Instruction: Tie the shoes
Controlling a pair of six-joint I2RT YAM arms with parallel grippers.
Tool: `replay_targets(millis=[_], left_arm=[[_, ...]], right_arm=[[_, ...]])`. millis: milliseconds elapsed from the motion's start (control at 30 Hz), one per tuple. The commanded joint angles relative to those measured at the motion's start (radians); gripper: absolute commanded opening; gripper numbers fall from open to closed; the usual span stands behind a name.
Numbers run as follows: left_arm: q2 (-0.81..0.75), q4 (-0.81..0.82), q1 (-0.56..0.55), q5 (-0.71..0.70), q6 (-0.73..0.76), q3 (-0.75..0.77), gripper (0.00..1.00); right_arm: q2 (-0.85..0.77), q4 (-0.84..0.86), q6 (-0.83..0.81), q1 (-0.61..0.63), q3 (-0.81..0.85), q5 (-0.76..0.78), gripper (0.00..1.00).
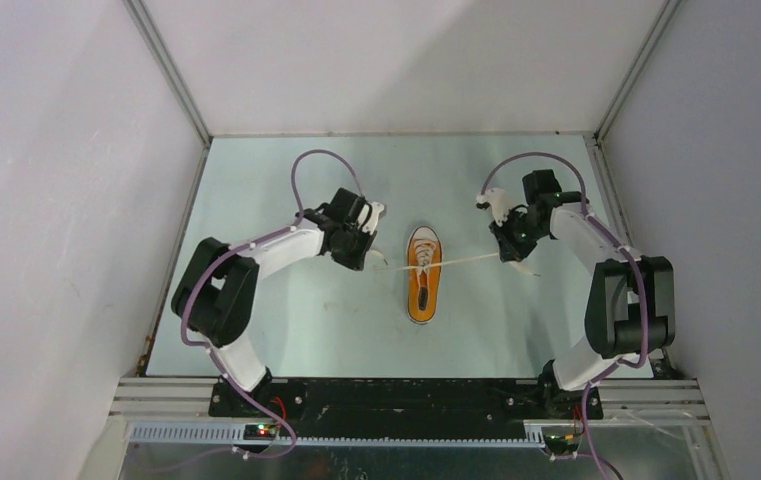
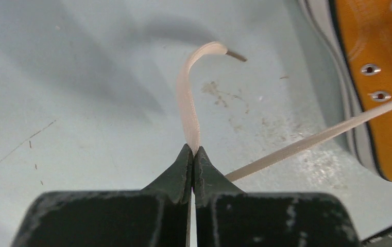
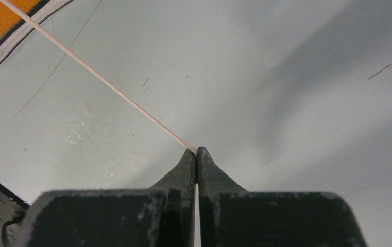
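A small orange sneaker (image 1: 422,273) with a white toe cap, lies in the middle of the table, toe pointing away from the arm bases. Its white laces stretch out to both sides. My left gripper (image 1: 374,259) sits just left of the shoe and is shut on the left lace (image 2: 189,103), whose free end curls up past the tips. My right gripper (image 1: 509,258) is to the shoe's right, shut on the right lace (image 3: 106,81), which runs taut back to the sneaker (image 3: 13,23). The sneaker's eyelet side (image 2: 384,77) shows in the left wrist view.
The pale table surface (image 1: 306,320) is fenced by white walls on the left, back and right. A black base rail (image 1: 386,395) with both arm mounts runs along the near edge. Purple cables loop over each arm.
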Motion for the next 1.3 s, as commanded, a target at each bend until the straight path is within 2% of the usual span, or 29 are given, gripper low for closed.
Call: replay_targets(millis=[0,233,600,633,767,800,900,967,1000,1033,1100,1167,1267], left_arm=[[-0.03,-0.064,0.012,-0.27,0.038,-0.064,0.0],[-0.063,-0.064,0.006,-0.324,0.073,-0.087,0.0],[-0.099,-0.066,-0.003,-0.328,0.082,-0.085,0.0],[-0.097,-0.065,-0.003,-0.306,0.08,-0.085,0.0],[-0.083,-0.056,-0.015,-0.016,0.084,-0.051,0.0],[-0.078,-0.06,-0.019,0.077,0.094,-0.025,0.0],[-0.049,-0.067,-0.038,0.206,0.089,0.032,0.0],[-0.029,-0.078,-0.041,0.272,0.086,0.067,0.0],[-0.022,-0.085,-0.04,0.296,0.086,0.089,0.0],[-0.011,-0.092,-0.04,0.3,0.085,0.096,0.0],[-0.004,-0.096,-0.04,0.32,0.085,0.108,0.0],[0.005,-0.094,-0.038,0.359,0.081,0.111,0.0],[0.022,-0.095,-0.031,0.443,0.058,0.114,0.0]], right_arm=[[-0.033,-0.022,0.038,-0.079,-0.009,0.095,0.0],[-0.047,0.014,0.049,-0.149,-0.068,0.127,0.0],[-0.057,0.051,0.078,-0.186,-0.088,0.163,0.0],[-0.059,0.043,0.073,-0.185,-0.088,0.155,0.0],[-0.106,0.005,0.049,-0.131,-0.088,0.048,0.0],[-0.127,-0.004,0.043,-0.094,-0.088,-0.009,0.0],[-0.163,-0.042,0.021,-0.008,-0.088,-0.11,0.0],[-0.188,-0.041,0.012,0.055,-0.088,-0.126,0.13],[-0.213,-0.031,0.006,0.097,-0.086,-0.118,0.23],[-0.229,-0.02,0.002,0.136,-0.082,-0.106,0.27],[-0.279,0.029,-0.009,0.199,-0.077,-0.096,0.42],[-0.334,0.088,-0.027,0.281,-0.076,-0.082,0.5],[-0.343,0.172,-0.084,0.406,-0.076,-0.05,0.54]])
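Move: The shoe's knot lies about 14 cm to the right of the left hand, 1 cm ahead and 2 cm higher, joined to its pinched lace. From the right hand, which pinches the other lace end, the knot is some 20 cm left, 2 cm back and about level. The toe cap stands 8 cm beyond the knot, the heel opening 12 cm nearer the base. Both hands tug the laces outward; the right then opens, rising some 12 cm left shoeward, the left easing shoeward. ##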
